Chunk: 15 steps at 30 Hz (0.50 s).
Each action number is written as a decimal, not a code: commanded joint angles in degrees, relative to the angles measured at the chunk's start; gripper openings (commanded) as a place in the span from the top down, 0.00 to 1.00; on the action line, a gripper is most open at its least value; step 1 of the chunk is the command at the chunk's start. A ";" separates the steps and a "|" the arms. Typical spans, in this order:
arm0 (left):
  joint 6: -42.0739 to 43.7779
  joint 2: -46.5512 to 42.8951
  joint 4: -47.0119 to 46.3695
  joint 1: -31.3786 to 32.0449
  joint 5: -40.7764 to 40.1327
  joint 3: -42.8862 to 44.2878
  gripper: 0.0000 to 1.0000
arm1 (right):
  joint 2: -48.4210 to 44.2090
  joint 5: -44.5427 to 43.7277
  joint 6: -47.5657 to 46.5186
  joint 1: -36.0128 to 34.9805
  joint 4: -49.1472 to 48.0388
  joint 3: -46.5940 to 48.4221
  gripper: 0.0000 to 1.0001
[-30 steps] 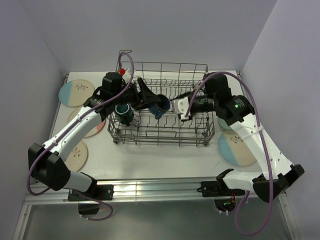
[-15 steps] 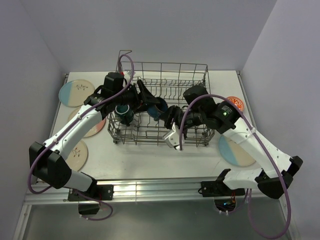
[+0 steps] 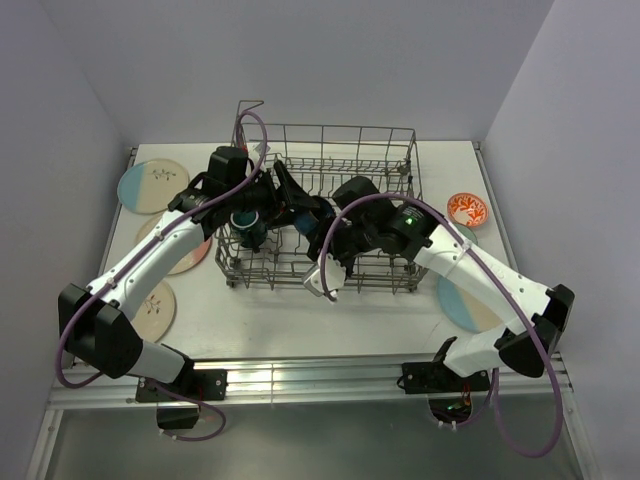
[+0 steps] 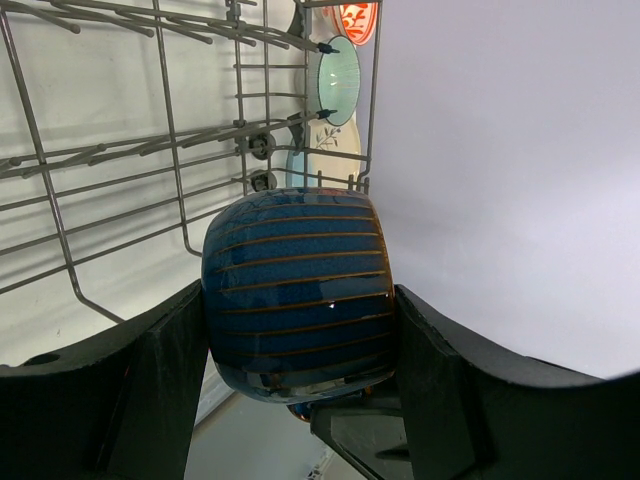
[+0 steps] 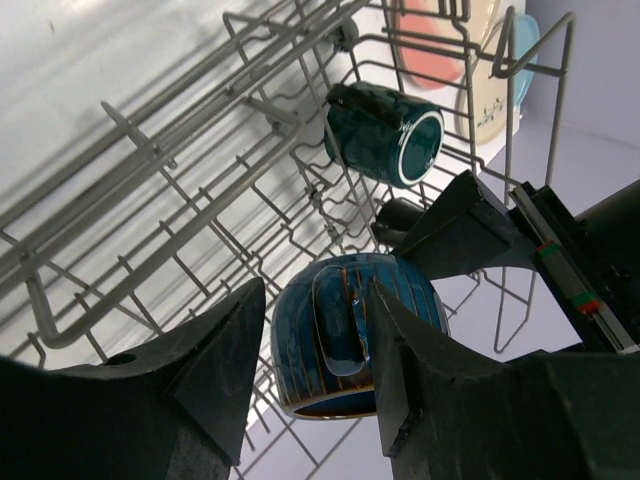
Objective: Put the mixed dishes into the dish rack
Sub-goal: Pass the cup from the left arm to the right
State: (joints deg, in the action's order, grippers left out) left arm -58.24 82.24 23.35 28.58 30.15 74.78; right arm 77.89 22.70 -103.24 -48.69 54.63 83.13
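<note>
A blue striped mug (image 3: 318, 212) hangs over the middle of the grey wire dish rack (image 3: 345, 130), and my left gripper (image 3: 305, 208) is shut on its sides (image 4: 295, 280). My right gripper (image 3: 328, 228) reaches in from the right. In the right wrist view it (image 5: 315, 300) stands open around the mug's handle (image 5: 338, 320), with a gap on the left side. A teal mug (image 3: 245, 225) lies tilted in the rack's left end (image 5: 385, 135). Three plates (image 3: 150, 187) (image 3: 185, 252) (image 3: 152, 305) lie left of the rack, and one (image 3: 470, 300) lies to its right.
An orange-red bowl (image 3: 467, 209) sits on the table right of the rack, and a pale green bowl (image 4: 338, 78) shows beside it through the wires. Upright tines (image 5: 200, 200) stand under both grippers. A small dark object (image 5: 398, 218) lies low in the rack near the teal mug.
My right arm has swung left across the rack's front, bringing its gripper around the blue mug and uncovering the orange-red bowl. The left arm and the mug have stayed put.
</note>
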 commanded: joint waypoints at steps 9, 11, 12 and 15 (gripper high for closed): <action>-1.88 -2.78 -4.81 -0.19 3.07 0.80 0.91 | 0.25 -6.61 -5.65 -1.24 -5.50 -0.34 0.55; -1.97 -2.87 -4.81 -0.19 3.25 0.89 0.91 | 0.42 -7.14 -6.44 -1.24 -5.76 -0.25 0.60; -2.05 -2.87 -4.81 -0.19 3.33 0.89 0.91 | 0.51 -7.32 -6.53 -1.24 -5.68 -0.34 0.63; -2.40 -3.05 -5.07 -0.19 3.51 0.63 0.91 | 0.69 -7.14 -6.62 -1.24 -5.68 -0.25 0.76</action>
State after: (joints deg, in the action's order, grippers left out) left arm -59.00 82.24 22.83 28.42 30.59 74.78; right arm 78.24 17.15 -108.51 -49.65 51.42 83.09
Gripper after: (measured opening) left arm 0.712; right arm 0.278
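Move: The blue cup sits between the left hand's fingers, its middle only about 1 cm ahead, 1 cm right and 1 cm below that hand's point. From the right hand the cup's middle is some 4 cm ahead, 2 cm left and 2 cm lower, with its handle already between the open fingers. The green cup lies about 16 cm left, 9 cm ahead and 15 cm below the right hand; the dish rack's middle is roughly 15 cm straight ahead and 18 cm down. Forward about 2 cm and slightly up, the right hand eases in towards the blue cup, its fingertips swinging forward by some 10 degrees. As it slows, the fingers close from about half open, pinching the cup's handle between the pads, while the left hand stays in place and keeps its hold around the cup's body. ##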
